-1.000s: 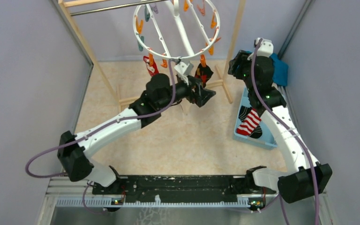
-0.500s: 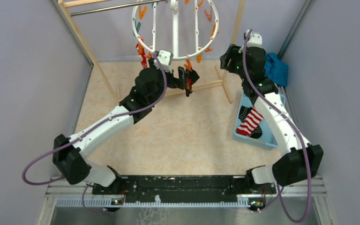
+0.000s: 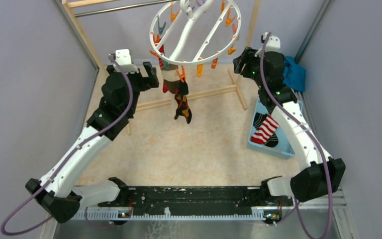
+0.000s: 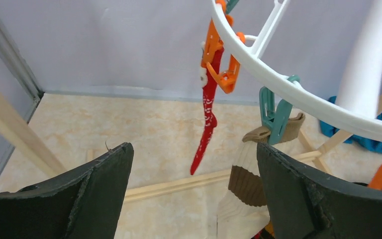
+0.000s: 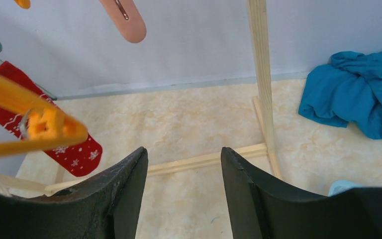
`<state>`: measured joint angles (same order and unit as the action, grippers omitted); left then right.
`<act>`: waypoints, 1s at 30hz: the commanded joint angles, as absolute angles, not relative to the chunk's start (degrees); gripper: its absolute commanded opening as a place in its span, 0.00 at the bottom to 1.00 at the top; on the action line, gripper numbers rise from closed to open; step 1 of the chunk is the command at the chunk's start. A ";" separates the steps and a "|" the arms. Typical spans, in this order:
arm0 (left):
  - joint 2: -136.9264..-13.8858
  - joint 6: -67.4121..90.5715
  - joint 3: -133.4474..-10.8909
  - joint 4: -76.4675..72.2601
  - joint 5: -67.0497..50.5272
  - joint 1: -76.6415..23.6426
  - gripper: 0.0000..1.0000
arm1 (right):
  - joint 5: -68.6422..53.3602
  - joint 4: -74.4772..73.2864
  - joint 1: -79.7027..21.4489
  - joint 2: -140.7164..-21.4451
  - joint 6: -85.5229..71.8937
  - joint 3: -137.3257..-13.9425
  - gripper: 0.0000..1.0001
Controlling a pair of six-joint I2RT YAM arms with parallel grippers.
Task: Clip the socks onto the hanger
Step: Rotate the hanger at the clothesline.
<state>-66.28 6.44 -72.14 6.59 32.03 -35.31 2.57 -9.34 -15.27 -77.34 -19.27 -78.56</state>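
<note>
The hanger [image 3: 199, 63], a white ring with orange and teal clips, hangs tilted at the back. A dark argyle sock [image 3: 183, 105] dangles from its front rim beside a red sock [image 3: 164, 87]. My left gripper [image 3: 151, 78] stands open to the left of them, holding nothing. In the left wrist view the red sock [image 4: 206, 117] hangs from an orange clip [image 4: 220, 69], and a beige, brown and white sock [image 4: 248, 172] from a teal clip [image 4: 276, 113]. My right gripper [image 3: 238, 62] is open and empty just right of the ring. A red-and-white striped sock [image 3: 264, 130] lies on a black sock [image 3: 273, 141].
The two loose socks lie in a light blue tray [image 3: 284, 150] at the right. A teal-blue cloth heap [image 3: 294, 72] sits behind it by the wall. The wooden rack's post [image 5: 260, 74] and floor bars [image 3: 214, 93] stand under the hanger. Grey walls close both sides.
My left gripper has drawn back to the left from the dark argyle sock, which still hangs from the ring. The hanger has swung and tilted. The right arm moved slightly left.
</note>
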 commanded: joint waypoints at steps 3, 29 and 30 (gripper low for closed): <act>-59.35 11.72 -73.73 13.37 26.45 -34.84 0.99 | 4.29 -5.00 -15.64 -68.68 -19.48 -75.99 0.56; -94.48 -2.56 -81.12 -19.14 41.22 -48.34 0.99 | 1.41 -6.49 -14.34 -67.82 -22.77 -75.73 0.54; -93.38 -3.47 -79.94 -20.23 42.87 -48.27 0.99 | 1.47 -6.33 -14.33 -67.88 -22.69 -75.51 0.54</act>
<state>-96.66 2.26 -80.82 -10.55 30.87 -48.56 2.37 -8.40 -14.50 -70.28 -22.63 -76.12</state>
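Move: The near rim of the hanger is about 17 cm to the left hand's right, 2 cm farther out and level with it. The brown-and-white sock hangs some 9 cm right, 5 cm ahead and 9 cm below that hand. The argyle sock is about 14 cm right, 2 cm ahead and 12 cm below. From the right hand, the near rim lies some 17 cm left, roughly level ahead and 3 cm up. Back and right in a wide arc, the left hand draws off about 10 cm while sweeping some 26 cm right, turning clockwise about 45 degrees. It then dips and swings forward 15 cm and somewhat left, turning partly back, to end low under the near rim among the socks, fingers wide open. The right hand bobs beside the hanger, ending slightly back and up. ##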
